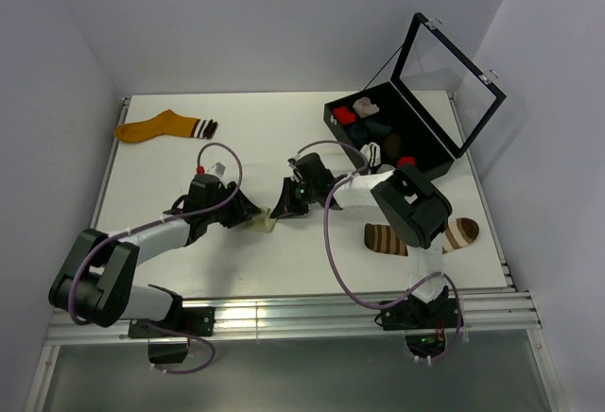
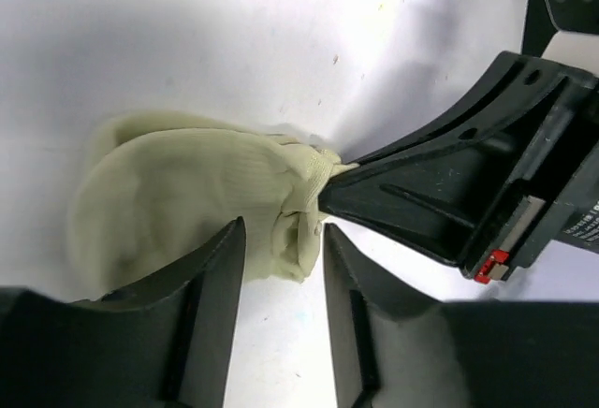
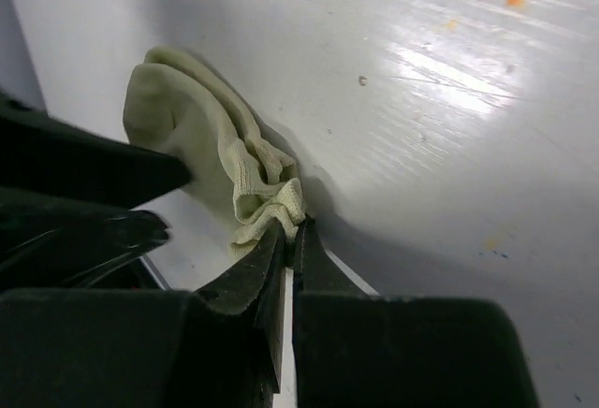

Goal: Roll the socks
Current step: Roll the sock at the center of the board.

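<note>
A short cream sock [image 1: 265, 222] lies bunched on the white table between the two grippers. My right gripper [image 3: 295, 227] is shut on the sock's gathered cuff [image 3: 267, 204], pinching it at the very fingertips. In the left wrist view the same gripper [image 2: 329, 186] comes in from the right, holding the cuff. My left gripper [image 2: 283, 230] is open, its jaws standing either side of the cuff's lower fold without pressing it. The sock's body [image 2: 178, 202] spreads out to the left. From above, the left gripper [image 1: 253, 214] and right gripper [image 1: 280, 210] nearly meet.
An orange sock with a dark striped cuff [image 1: 156, 128] lies at the back left. A brown striped sock [image 1: 460, 233] lies under the right arm at the right. An open black case [image 1: 430, 147] with several rolled socks stands at the back right, lid [image 1: 444, 72] raised.
</note>
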Motion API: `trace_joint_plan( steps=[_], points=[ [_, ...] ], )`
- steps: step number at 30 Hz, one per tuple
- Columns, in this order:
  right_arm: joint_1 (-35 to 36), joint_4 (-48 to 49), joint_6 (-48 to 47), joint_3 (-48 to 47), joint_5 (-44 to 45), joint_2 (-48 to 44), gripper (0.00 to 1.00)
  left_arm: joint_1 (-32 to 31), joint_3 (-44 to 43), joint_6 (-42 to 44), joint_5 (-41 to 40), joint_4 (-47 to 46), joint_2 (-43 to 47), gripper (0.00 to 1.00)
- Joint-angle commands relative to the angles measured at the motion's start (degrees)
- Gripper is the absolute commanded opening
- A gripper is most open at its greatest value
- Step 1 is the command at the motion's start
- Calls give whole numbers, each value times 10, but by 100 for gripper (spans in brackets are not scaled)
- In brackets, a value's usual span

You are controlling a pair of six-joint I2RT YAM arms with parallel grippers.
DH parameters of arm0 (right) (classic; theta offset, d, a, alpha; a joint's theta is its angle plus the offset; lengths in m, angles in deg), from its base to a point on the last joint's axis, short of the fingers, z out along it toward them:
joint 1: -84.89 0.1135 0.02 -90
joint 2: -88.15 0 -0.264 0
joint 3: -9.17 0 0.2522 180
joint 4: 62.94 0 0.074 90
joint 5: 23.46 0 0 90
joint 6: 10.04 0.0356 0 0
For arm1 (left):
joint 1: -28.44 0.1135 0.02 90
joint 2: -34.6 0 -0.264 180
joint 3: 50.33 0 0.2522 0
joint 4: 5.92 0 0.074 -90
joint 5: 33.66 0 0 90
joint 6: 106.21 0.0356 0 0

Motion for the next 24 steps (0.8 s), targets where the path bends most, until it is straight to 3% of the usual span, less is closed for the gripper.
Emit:
trace_joint_plan(
  steps=[1, 8, 14, 24],
  points=[
    [2, -127, -30, -35, 80, -29, 0, -27, -43, 71, -122, 102, 57, 47],
    [3, -229, -25, -75, 103, -27, 0, -198, -94, 119, -321, 136, 80, 46],
    [4, -249, -25, -90, 98, -16, 0, -309, -138, 148, -442, 148, 23, 45],
    [4, -262, -35, -103, 89, -8, 0, -389, -195, 160, -552, 179, -100, 41]
  ],
)
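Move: The pale sock lies folded short almost right under the left hand, its middle about 1 cm back and 3 cm down. From the right hand, whose shut fingers already pinch the cuff, the middle is some 5 cm left, 1 cm back and 1 cm down. From the left hand, the box stands about 19 cm ahead and 31 cm right; the striped sock lies roughly 6 cm back and 38 cm right. Up and to the right, the left hand arcs clear of the pale sock: it rises about 4.5 cm, travels 8 cm right and 3 cm back, then sinks almost to its starting height on the near side of the right gripper. Its open fingers stay open as the wrist rolls left side up and swings to point more forward. The right hand keeps its pinch on the cuff, easing about 2 cm right with a slight roll. ##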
